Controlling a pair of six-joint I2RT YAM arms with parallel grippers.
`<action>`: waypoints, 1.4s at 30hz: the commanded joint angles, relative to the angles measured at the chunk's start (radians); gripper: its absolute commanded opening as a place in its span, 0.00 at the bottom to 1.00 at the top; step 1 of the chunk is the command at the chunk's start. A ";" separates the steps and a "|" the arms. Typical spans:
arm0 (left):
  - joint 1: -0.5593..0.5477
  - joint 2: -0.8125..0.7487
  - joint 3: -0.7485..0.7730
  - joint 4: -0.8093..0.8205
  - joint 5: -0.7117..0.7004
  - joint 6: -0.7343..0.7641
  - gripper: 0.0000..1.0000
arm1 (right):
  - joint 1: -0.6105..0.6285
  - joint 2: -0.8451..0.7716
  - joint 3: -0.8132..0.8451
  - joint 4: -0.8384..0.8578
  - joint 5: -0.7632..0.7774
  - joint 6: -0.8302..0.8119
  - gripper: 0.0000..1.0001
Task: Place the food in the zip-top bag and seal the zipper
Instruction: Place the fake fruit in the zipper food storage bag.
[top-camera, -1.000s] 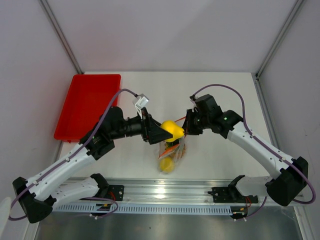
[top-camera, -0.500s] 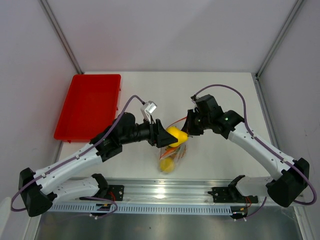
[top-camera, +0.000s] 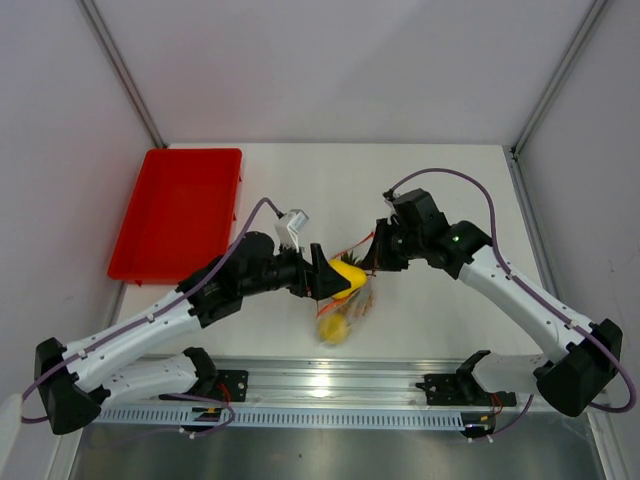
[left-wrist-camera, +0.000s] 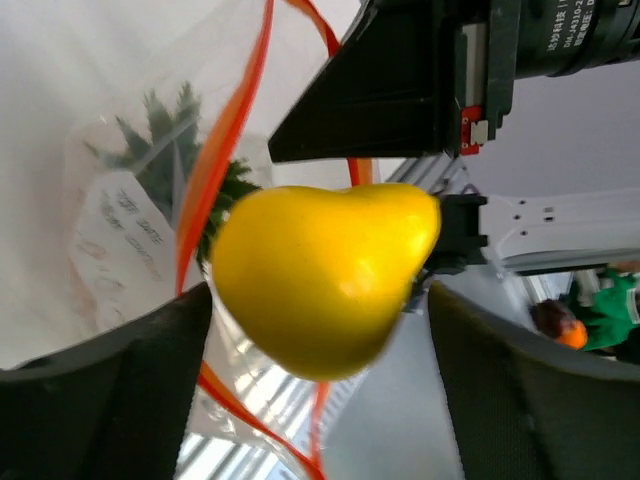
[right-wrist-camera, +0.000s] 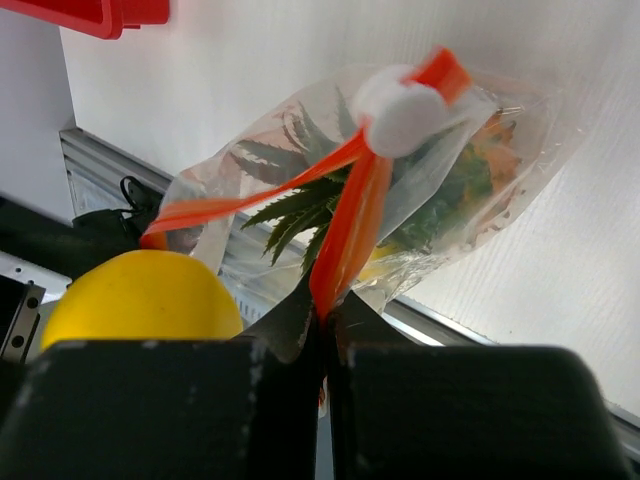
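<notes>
My left gripper (top-camera: 335, 275) is opening and letting go of the yellow lemon-like fruit (top-camera: 348, 272) at the open mouth of the clear zip-top bag (top-camera: 345, 305). In the left wrist view the fruit (left-wrist-camera: 325, 285) sits between my fingers, beside the bag's red zipper strip (left-wrist-camera: 225, 130). My right gripper (top-camera: 372, 258) is shut on the zipper strip (right-wrist-camera: 345, 220) and holds the bag hanging above the table. The pineapple's green leaves (right-wrist-camera: 300, 200) show inside the bag. A yellowish shape (top-camera: 333, 328) lies at the bag's bottom. I cannot make out the round green fruit.
A red plastic tray (top-camera: 175, 210) stands at the left of the table. A metal rail (top-camera: 330, 385) runs along the near edge, just below the hanging bag. Both arms meet over the table's near middle.
My left gripper has carried the yellow fruit down and slightly right, closer to the bag's mouth. The right gripper and the bag have hardly moved.
</notes>
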 joint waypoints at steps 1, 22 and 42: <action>-0.034 -0.049 0.024 -0.070 -0.057 -0.022 0.93 | 0.004 -0.031 0.051 0.004 0.015 0.007 0.00; -0.089 -0.196 0.087 -0.267 -0.271 0.015 1.00 | 0.001 -0.055 0.081 -0.036 0.018 -0.015 0.00; -0.091 0.081 0.326 -0.256 -0.110 0.477 1.00 | -0.011 -0.061 0.063 -0.026 -0.002 0.008 0.00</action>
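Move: My left hand holds the yellow fruit just over the zipper bag's open mouth, whose middle is about 4 cm below the fingers, 2 cm right and 1 cm ahead. Inside, the pineapple's crown is some 4 cm ahead, 2 cm right and 10 cm down; the other yellow fruit sits about 3 cm back, 1 cm right and 18 cm down. From my right hand, pinching the rim, the mouth's middle lies about 4 cm left, 2 cm back and 2 cm lower. I spread my left fingers wide at once and let go of the yellow fruit over the bag, easing back about 2 cm and swinging up to 5 cm left, away from the mouth. Then I swing back right and forward, ending nearly 4 cm higher, rolled some 20 degrees clockwise seen along the fingers. My right hand keeps its pinch on the rim and lifts slightly. ##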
